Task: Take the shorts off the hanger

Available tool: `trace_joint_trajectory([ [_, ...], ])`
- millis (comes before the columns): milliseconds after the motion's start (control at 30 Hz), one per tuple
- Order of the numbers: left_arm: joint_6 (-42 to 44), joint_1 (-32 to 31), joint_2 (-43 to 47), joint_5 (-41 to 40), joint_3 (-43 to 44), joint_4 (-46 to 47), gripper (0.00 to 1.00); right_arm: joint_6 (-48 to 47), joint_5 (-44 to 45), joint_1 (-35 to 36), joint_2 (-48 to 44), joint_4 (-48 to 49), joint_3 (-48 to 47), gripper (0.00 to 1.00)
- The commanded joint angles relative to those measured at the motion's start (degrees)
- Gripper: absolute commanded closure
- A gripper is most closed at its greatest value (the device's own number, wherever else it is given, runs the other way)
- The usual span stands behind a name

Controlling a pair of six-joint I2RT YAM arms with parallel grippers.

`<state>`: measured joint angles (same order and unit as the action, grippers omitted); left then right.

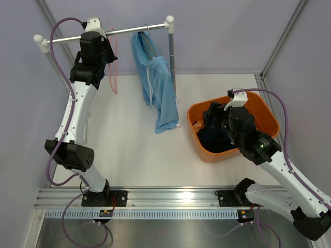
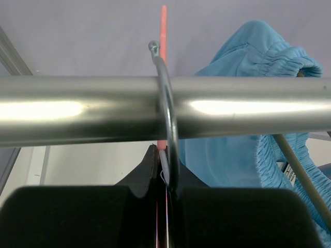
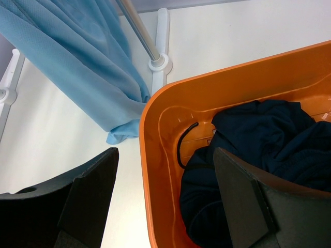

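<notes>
The light sky blue shorts (image 1: 158, 88) (image 2: 243, 67) hang limp from a hanger on the silver rail (image 1: 129, 32) (image 2: 77, 111), their hem reaching the table (image 3: 77, 57). The dark navy shorts (image 1: 214, 137) (image 3: 258, 134) lie bunched in the orange bin (image 1: 199, 111) (image 3: 155, 155). My left gripper (image 1: 106, 49) (image 2: 164, 155) is up at the rail, shut on the neck of an empty pink hanger (image 1: 114, 72) whose metal hook (image 2: 168, 103) loops over the rail. Over the bin's near-left rim, my right gripper (image 1: 212, 116) (image 3: 164, 155) stands open, holding nothing.
The rack's right post (image 1: 172, 57) rises between the blue shorts and the bin, with its white foot (image 3: 160, 62) on the table. A black cord (image 3: 182, 144) curls inside the bin. Grey walls close in behind and at both sides.
</notes>
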<state>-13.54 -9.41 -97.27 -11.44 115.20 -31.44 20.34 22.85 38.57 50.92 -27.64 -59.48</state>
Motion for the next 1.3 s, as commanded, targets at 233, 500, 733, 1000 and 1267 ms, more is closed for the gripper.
trace_joint_trajectory([
  [233,0.00,0.53,5.25,-2.27,-7.27,0.41,0.94,0.93,-0.70,-0.25,-1.34,2.15,1.39,0.18],
  [500,0.53,0.53,7.71,-3.32,-7.62,0.50,0.82,1.11,-1.05,-0.25,-1.08,2.41,1.83,0.18],
  [733,1.15,0.53,10.70,-4.20,-7.71,0.68,0.80,1.20,-1.32,-0.25,-1.08,2.68,1.91,0.18],
  [1000,1.59,0.53,14.21,-5.34,-8.14,0.59,0.74,1.28,-1.84,-0.25,-0.55,3.03,1.92,0.18],
  [1267,1.85,0.44,18.43,-7.54,-9.99,1.20,0.69,1.55,-2.11,-0.25,-0.20,3.20,1.92,0.18],
])
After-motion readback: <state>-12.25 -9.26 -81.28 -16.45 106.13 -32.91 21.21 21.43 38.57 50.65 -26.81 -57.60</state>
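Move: The left fingers still hold the pink hanger by its neck, its hook already over the rack's rail, which crosses about 4 cm above and 2 cm ahead of them. The blue shorts hang some 16 cm right, 3 cm farther out and 18 cm lower; the left post's middle stands about 25 cm left, 2 cm back and 18 cm below. From the right hand, that stretch of rail is roughly 25 cm ahead, 42 cm left and 15 cm up. Leave the hanger on the rail: ease the left gripper back from it, opening the fingers to about a third so that they let go of the neck. Dip a centimetre or two while opening, then keep backing off and rise, ending about 8 cm back, 5 cm up and 3 cm left, fingers tipped up and turned counter-clockwise some 5 degrees. ##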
